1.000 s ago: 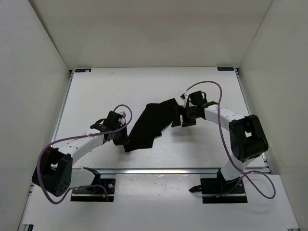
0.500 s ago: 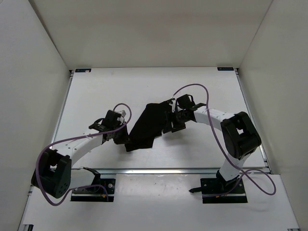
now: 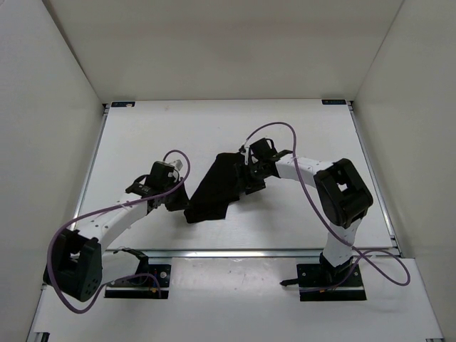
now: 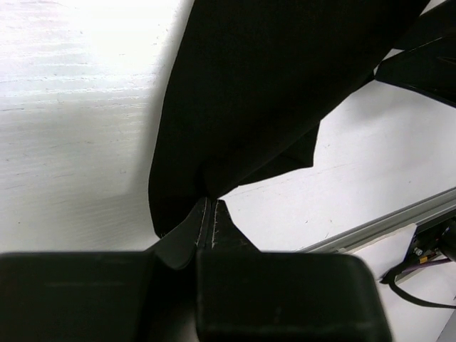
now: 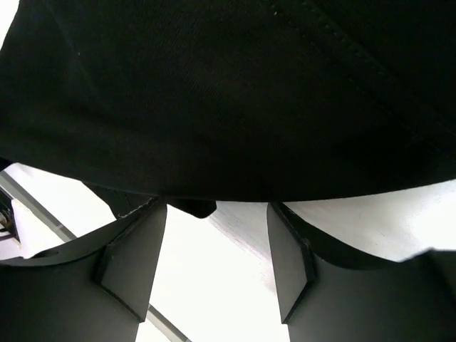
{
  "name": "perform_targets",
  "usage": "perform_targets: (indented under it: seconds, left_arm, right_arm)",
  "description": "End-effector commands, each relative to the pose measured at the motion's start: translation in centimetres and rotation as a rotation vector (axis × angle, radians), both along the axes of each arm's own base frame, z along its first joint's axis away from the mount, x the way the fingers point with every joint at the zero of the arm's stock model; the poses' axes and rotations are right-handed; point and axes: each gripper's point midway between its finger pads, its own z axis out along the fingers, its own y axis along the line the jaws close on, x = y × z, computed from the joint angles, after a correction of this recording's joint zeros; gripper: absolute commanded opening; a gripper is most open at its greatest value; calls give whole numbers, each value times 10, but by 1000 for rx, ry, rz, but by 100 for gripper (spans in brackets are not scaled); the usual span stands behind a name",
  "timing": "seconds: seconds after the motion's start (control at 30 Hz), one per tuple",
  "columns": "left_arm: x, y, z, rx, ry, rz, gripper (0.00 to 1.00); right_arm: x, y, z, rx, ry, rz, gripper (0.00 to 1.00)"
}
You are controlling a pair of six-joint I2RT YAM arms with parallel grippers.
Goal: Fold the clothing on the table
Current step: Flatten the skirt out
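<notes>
The black clothing (image 3: 214, 191) lies in a crumpled diagonal strip at the middle of the white table (image 3: 142, 135). My left gripper (image 3: 181, 205) is at its lower left end, shut on a stitched hem corner of the clothing (image 4: 249, 92), which is pinched between the fingers (image 4: 271, 285). My right gripper (image 3: 244, 182) is at the cloth's right edge with its jaws open. In the right wrist view the clothing (image 5: 228, 92) fills the top and its edge runs across both fingertips (image 5: 135, 249), with bare table showing between them.
A metal rail (image 3: 249, 251) runs along the table's near edge, with both arm bases in front of it. Small black brackets (image 3: 122, 104) mark the far corners. White walls enclose the table on three sides. The right arm's purple cable (image 3: 274, 128) loops above its wrist.
My right gripper has slid left against the clothing's right edge, its jaws narrowing a little. The cloth's right flap is bunched leftward. My left arm has shifted slightly left, still holding.
</notes>
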Motion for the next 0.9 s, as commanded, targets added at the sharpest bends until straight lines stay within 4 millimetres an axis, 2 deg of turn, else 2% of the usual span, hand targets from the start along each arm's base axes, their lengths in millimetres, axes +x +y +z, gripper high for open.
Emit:
perform_targets:
  seconds: [0.0, 0.2, 0.43, 0.5, 0.53, 0.6, 0.63, 0.67, 0.8, 0.87]
  left_arm:
    - [-1, 1, 8, -21, -27, -15, 0]
    - [-2, 0, 8, -29, -32, -24, 0]
    - [-3, 1, 7, -40, -29, -15, 0]
    - [-3, 0, 9, -45, -34, -24, 0]
    - [-2, 1, 9, -41, -38, -20, 0]
    - [-2, 2, 9, -42, -36, -14, 0]
    - [-1, -1, 14, -55, -52, -22, 0]
    - [-3, 1, 10, -44, -37, -17, 0]
    - [-1, 6, 13, -42, -50, -5, 0]
    - [3, 10, 18, -45, -64, 10, 1]
  right_arm:
    - [1, 2, -8, -32, 12, -12, 56]
    - [-12, 10, -12, -70, 20, 32, 51]
    - [-29, 8, -32, -146, 53, 63, 38]
    - [-27, 8, -35, -160, 50, 61, 34]
    - [-29, 9, -41, -171, 61, 64, 31]
    - [-28, 12, -40, -172, 59, 69, 20]
    - [-28, 9, -44, -193, 64, 65, 8]
    - [-27, 8, -44, -200, 65, 66, 0]
    - [-6, 6, -29, -213, -6, 31, 0]
    - [8, 5, -3, -185, -57, 11, 0]
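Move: The near right edge of the skirt, which my open right fingers are going for, lies about 3 cm to the left of my right hand, 1 cm back and 1 cm below. The skirt's far corner is some 8 cm ahead, 1 cm left; its loose lower flap lies about 10 cm back and 5 cm left. My left hand already holds the near left corner; from it that right edge is about 6 cm ahead and 13 cm to the right. With my left hand staying put and keeping its pinch on the near left corner, I ease my right hand about 2.5 cm left, drifting back and down by some 1.5 cm each, in to the skirt's edge. On the way the fingers go from half open to fully shut, pinching the edge at their tips. ##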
